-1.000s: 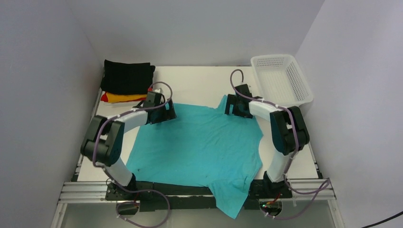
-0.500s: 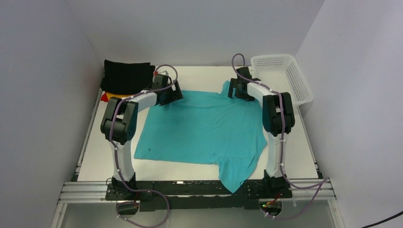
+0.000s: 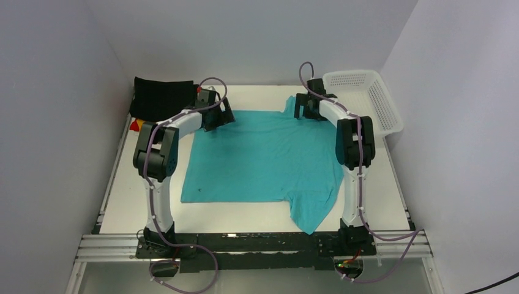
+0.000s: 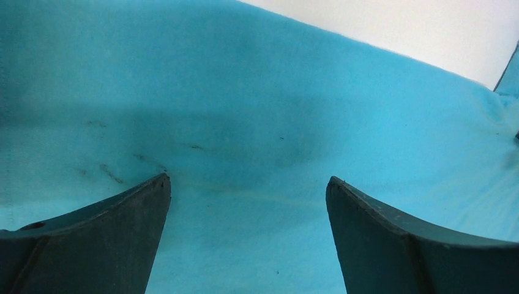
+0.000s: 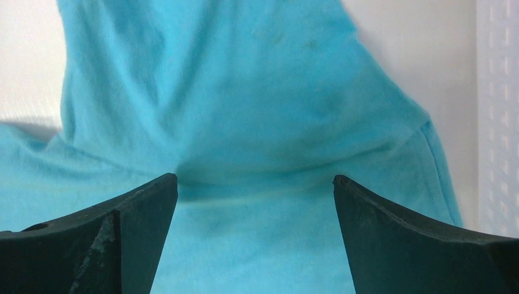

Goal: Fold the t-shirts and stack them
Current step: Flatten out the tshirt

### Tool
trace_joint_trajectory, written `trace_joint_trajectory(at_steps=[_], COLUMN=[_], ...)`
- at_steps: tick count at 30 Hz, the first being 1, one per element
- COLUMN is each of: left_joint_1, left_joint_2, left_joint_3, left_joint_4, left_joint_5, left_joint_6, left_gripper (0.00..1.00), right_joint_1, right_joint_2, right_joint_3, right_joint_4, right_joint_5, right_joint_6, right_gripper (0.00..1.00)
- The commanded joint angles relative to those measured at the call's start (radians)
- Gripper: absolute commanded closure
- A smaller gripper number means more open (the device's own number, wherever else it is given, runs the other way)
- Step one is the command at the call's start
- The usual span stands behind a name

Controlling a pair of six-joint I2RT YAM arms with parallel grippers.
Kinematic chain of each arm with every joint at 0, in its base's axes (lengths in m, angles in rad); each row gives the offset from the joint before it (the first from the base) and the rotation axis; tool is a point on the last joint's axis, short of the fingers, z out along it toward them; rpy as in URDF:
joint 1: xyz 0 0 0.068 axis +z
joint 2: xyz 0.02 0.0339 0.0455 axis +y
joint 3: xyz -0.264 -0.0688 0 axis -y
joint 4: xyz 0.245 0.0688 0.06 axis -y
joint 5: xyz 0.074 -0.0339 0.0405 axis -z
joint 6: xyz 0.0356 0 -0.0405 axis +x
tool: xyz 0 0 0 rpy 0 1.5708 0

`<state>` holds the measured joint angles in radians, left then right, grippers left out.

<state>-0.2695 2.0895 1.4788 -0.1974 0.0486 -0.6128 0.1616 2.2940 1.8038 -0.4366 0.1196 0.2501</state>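
Note:
A plain teal t-shirt [image 3: 269, 159] lies spread flat across the middle of the table, one sleeve [image 3: 312, 211] pointing toward the near edge. My left gripper [image 3: 221, 115] rests at its far left corner, my right gripper [image 3: 304, 107] at its far right corner. In the left wrist view the left gripper [image 4: 248, 184] stands open with teal cloth [image 4: 245, 110] filling the gap. The right gripper [image 5: 255, 180] is open too, over a rumpled fold of the shirt [image 5: 245, 92]. A folded black t-shirt [image 3: 162, 98] sits on yellow-orange [image 3: 136, 126] and red ones at the back left.
A white mesh basket [image 3: 392, 116] stands at the back right, close to the right gripper, and its wall [image 5: 499, 122] shows in the right wrist view. Grey walls enclose the table on three sides. Bare white tabletop [image 3: 260, 98] runs along the back edge.
Both arms have stretched toward the back of the table. The teal shirt has slid with them, away from the near edge, and its sleeve no longer hangs over the front rail.

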Motion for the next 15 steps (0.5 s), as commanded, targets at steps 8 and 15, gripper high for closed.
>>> trace_joint_trajectory(at_steps=[8, 15], left_joint_1=[-0.059, -0.083], left_joint_2=[-0.511, -0.917], left_joint_3=[-0.279, -0.645], left_joint_4=[-0.066, -0.228], left_joint_5=[-0.137, -0.369], left_joint_6=[0.081, -0.062], left_gripper=[0.01, 0.01], right_joint_1=[0.126, 0.143], right_joint_2=[-0.545, -0.961], right_joint_3=[-0.386, -0.771], right_joint_4=[0.068, 0.239], right_joint_5=[0.126, 0.131], right_joint_6=[-0.029, 0.101], right_gripper=[0.00, 0.00])
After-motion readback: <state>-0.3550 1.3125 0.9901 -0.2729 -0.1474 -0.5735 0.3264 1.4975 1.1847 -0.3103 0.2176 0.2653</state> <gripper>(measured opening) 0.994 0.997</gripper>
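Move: The teal t-shirt lies spread beneath both open hands, only 2 or 3 cm below the finger pads. Its middle is about 13 cm back and 17 cm right of the left hand, and roughly 18 cm back and 21 cm left of the right. The black shirt stack stands some 20 cm left of the left hand and 6 cm ahead; the white basket is about 18 cm right of the right hand and 3 cm ahead. Lift both wide-open grippers off the far part of the t-shirt together and pull them back over it towards their bases, speeding up as they go. Raise the left about 13 cm and the right a little more, each while drawing back about as far. Keep the fingers open and tip them up some 15 degrees. ##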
